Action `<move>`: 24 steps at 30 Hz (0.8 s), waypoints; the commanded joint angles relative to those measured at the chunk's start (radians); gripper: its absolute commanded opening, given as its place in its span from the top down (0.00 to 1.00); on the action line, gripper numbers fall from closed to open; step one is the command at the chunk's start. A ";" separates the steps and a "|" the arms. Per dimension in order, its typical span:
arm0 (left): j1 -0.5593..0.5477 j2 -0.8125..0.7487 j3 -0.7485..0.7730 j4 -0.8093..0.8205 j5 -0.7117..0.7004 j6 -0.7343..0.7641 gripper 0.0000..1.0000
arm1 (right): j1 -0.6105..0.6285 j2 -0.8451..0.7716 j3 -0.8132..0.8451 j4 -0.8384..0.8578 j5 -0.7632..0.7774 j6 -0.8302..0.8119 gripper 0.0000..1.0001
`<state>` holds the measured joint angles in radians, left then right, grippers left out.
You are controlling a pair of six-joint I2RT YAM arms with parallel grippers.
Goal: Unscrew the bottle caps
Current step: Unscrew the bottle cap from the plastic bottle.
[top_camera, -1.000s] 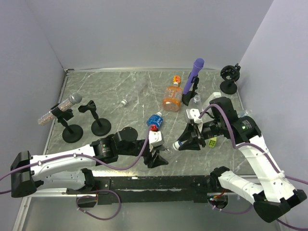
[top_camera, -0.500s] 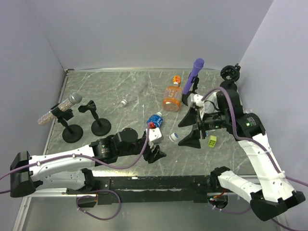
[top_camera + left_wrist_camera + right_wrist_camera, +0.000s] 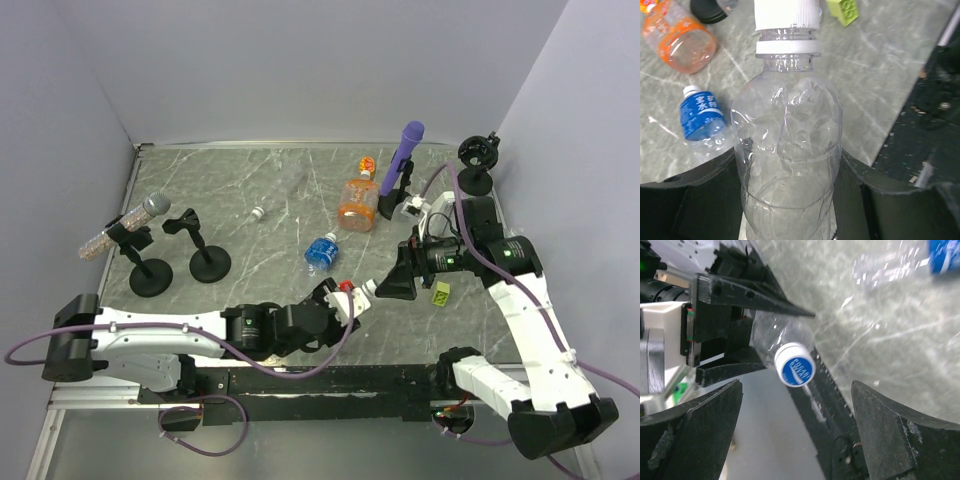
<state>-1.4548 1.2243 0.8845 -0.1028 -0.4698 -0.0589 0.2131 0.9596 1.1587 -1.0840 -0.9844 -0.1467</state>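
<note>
My left gripper (image 3: 343, 302) is shut on the body of a plain clear bottle (image 3: 789, 145), seen squeezed between its dark fingers (image 3: 692, 200) in the left wrist view. The bottle's white cap (image 3: 787, 15) with a blue top (image 3: 794, 365) is on its neck and points at my right gripper (image 3: 388, 282). That gripper is open, its fingers (image 3: 892, 435) spread wide on either side of the cap and a little short of it, touching nothing. A blue-labelled bottle (image 3: 321, 249) lies on the table, and an orange bottle (image 3: 357, 201) lies further back.
A yellow-green block (image 3: 441, 293) lies under the right arm. A purple microphone-like stick (image 3: 404, 158) stands in a holder at the back right, beside a black stand (image 3: 477, 160). Two black stands (image 3: 205, 255) and a grey microphone (image 3: 130, 222) are on the left. A small white cap (image 3: 258, 213) lies mid-table.
My right gripper has opened and drawn back off the cap. The left arm has turned the clear bottle almost in place.
</note>
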 commanded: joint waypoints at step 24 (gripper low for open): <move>-0.019 0.026 0.044 0.067 -0.012 0.030 0.83 | 0.046 0.116 0.044 -0.114 -0.157 -0.184 0.75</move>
<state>-1.4677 1.2819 0.9169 -0.1013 -0.5209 -0.0372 0.2512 1.0782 1.1549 -1.1416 -1.0328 -0.2043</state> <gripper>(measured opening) 0.620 0.399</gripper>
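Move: The white cap sits on the clear bottle already in my left hand, about 2 cm left of my right hand, 1 cm back and some 2 cm below it. From my left hand the cap is about 3 cm ahead, 5 cm right and 5 cm up. On the table about 20 cm below my right hand, the blue-label bottle lies some 14 cm ahead and 12 cm left; the yellow block, about 6 cm ahead and 18 cm right. I lower my open right hand about 2 cm onto the cap, edging 1 cm left and rolling the wrist some 10 degrees so its forward side dips. Meanwhile I shut the fingers from nearly wide open until they pinch the cap from both sides. My left hand keeps its grip on the bottle, shifting under 1 cm forward and right before holding still. ##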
